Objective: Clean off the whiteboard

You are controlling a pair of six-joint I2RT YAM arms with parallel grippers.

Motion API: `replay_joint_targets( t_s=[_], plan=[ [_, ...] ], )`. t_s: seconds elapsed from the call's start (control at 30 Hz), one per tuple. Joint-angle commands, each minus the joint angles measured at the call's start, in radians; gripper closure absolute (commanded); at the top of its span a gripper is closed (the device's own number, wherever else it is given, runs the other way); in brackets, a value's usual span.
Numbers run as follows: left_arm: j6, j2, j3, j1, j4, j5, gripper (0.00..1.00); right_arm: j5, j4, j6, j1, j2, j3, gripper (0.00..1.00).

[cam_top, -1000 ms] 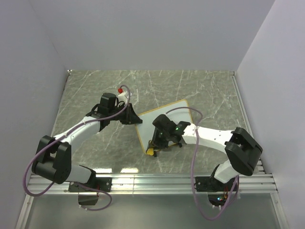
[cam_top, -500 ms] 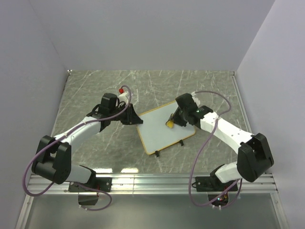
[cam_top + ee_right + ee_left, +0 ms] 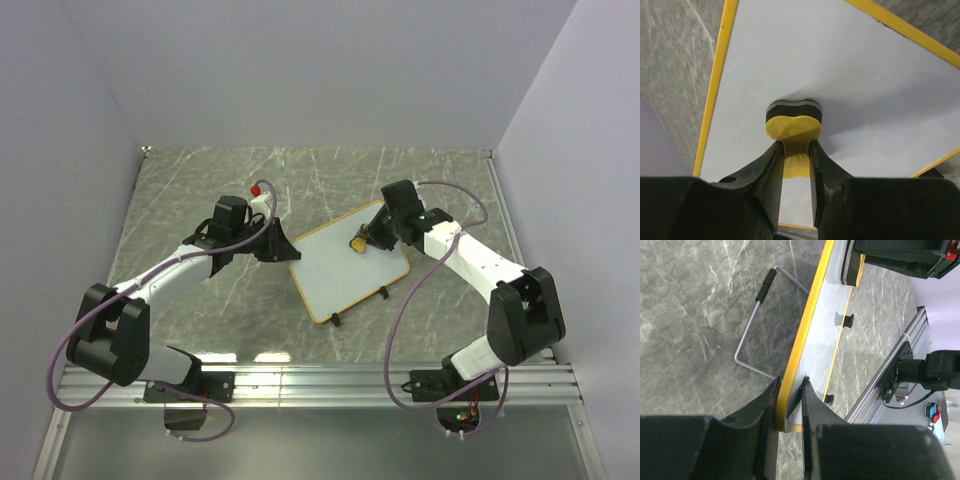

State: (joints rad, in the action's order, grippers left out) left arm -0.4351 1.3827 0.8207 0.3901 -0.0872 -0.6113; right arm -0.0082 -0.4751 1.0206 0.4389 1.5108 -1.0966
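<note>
The whiteboard (image 3: 340,275) is held at a tilt above the marble table, white with a yellow frame and two black feet on its near-right edge. Its face shows plain white in every view. My left gripper (image 3: 283,248) is shut on the board's left corner, and the left wrist view shows the yellow frame (image 3: 810,315) pinched between the fingers of that left gripper (image 3: 790,385). My right gripper (image 3: 366,240) is shut on a yellow bone-shaped eraser (image 3: 357,243). In the right wrist view the eraser (image 3: 792,125) presses its dark pad onto the whiteboard (image 3: 850,65) near the far right corner.
The white and red piece just behind the left gripper is part of its mount. A bent wire stand with a black sleeve (image 3: 754,320) rests on the table beside the board's edge. An aluminium rail (image 3: 320,378) runs along the near edge, with walls on three sides.
My right gripper has swept the eraser from the board's near edge across its face to the far right corner. The left arm has stayed put, while the board has shifted and turned slightly.
</note>
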Motion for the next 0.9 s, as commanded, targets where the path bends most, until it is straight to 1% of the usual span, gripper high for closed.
replay_joint_targets(
  t_s=[0.0,0.13,0.23,0.33,0.37,0.47,0.57,0.6,0.67,0.7,0.73,0.77,0.87],
  plan=[
    [0.107,0.022,-0.015,-0.002,-0.146,0.166,1.00,0.059,0.110,0.036,-0.028,0.003,0.087,1.00],
    [0.108,0.024,-0.015,-0.003,-0.144,0.168,1.00,0.014,0.162,0.091,-0.003,-0.073,0.251,1.00],
    [0.107,0.024,-0.015,-0.003,-0.144,0.179,1.00,0.019,0.158,0.118,0.043,-0.142,0.325,1.00],
    [0.098,0.022,-0.015,-0.003,-0.149,0.212,1.00,0.022,0.122,0.128,0.066,-0.225,0.372,1.00],
    [0.096,0.019,-0.012,-0.003,-0.152,0.223,1.00,0.031,0.098,0.124,0.064,-0.282,0.380,1.00],
    [0.093,0.013,-0.012,-0.003,-0.155,0.242,1.00,0.097,0.018,0.095,0.054,-0.397,0.374,1.00],
    [0.090,0.009,-0.012,-0.003,-0.155,0.258,1.00,0.132,-0.032,0.038,0.011,-0.471,0.342,1.00],
    [0.088,0.006,-0.012,-0.003,-0.157,0.265,1.00,0.146,-0.060,0.015,-0.024,-0.481,0.334,1.00],
    [0.084,-0.001,-0.011,-0.005,-0.155,0.281,1.00,0.158,-0.095,-0.005,-0.063,-0.491,0.313,1.00],
    [0.081,-0.002,-0.012,-0.007,-0.157,0.286,1.00,0.172,-0.105,-0.017,-0.110,-0.486,0.304,1.00],
    [0.079,-0.004,-0.009,-0.010,-0.157,0.294,1.00,0.178,-0.117,-0.020,-0.132,-0.480,0.302,1.00],
    [0.076,-0.004,-0.005,-0.010,-0.158,0.298,0.98,0.180,-0.128,-0.025,-0.161,-0.471,0.302,1.00],
    [0.076,-0.005,0.024,-0.010,-0.174,0.320,0.82,0.165,-0.129,-0.043,-0.267,-0.414,0.325,1.00]
  ],
)
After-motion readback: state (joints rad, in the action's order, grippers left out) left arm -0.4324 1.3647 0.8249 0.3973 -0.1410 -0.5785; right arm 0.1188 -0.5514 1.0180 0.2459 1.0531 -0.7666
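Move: Just beneath the right hand's fingertips, about 3 cm down, sits the held eraser on the tilted whiteboard. The board's middle lies some 5 cm back, 3 cm left and 6 cm below this hand; its lower right corner is about 7 cm back and 10 cm right, its right foot some 13 cm back and 4 cm right. For the left hand, gripping the left edge, the board's middle lies about 13 cm right, 1 cm back and slightly lower. Drawing the gripped eraser back and down along the board's slope for about 8 cm, the right hand then lifts it off and swings right past the lower right corner, ending some 11 cm right of its start, the wrist turning about 15 degrees clockwise. The left hand stays put and keeps pinching the board's left edge. ##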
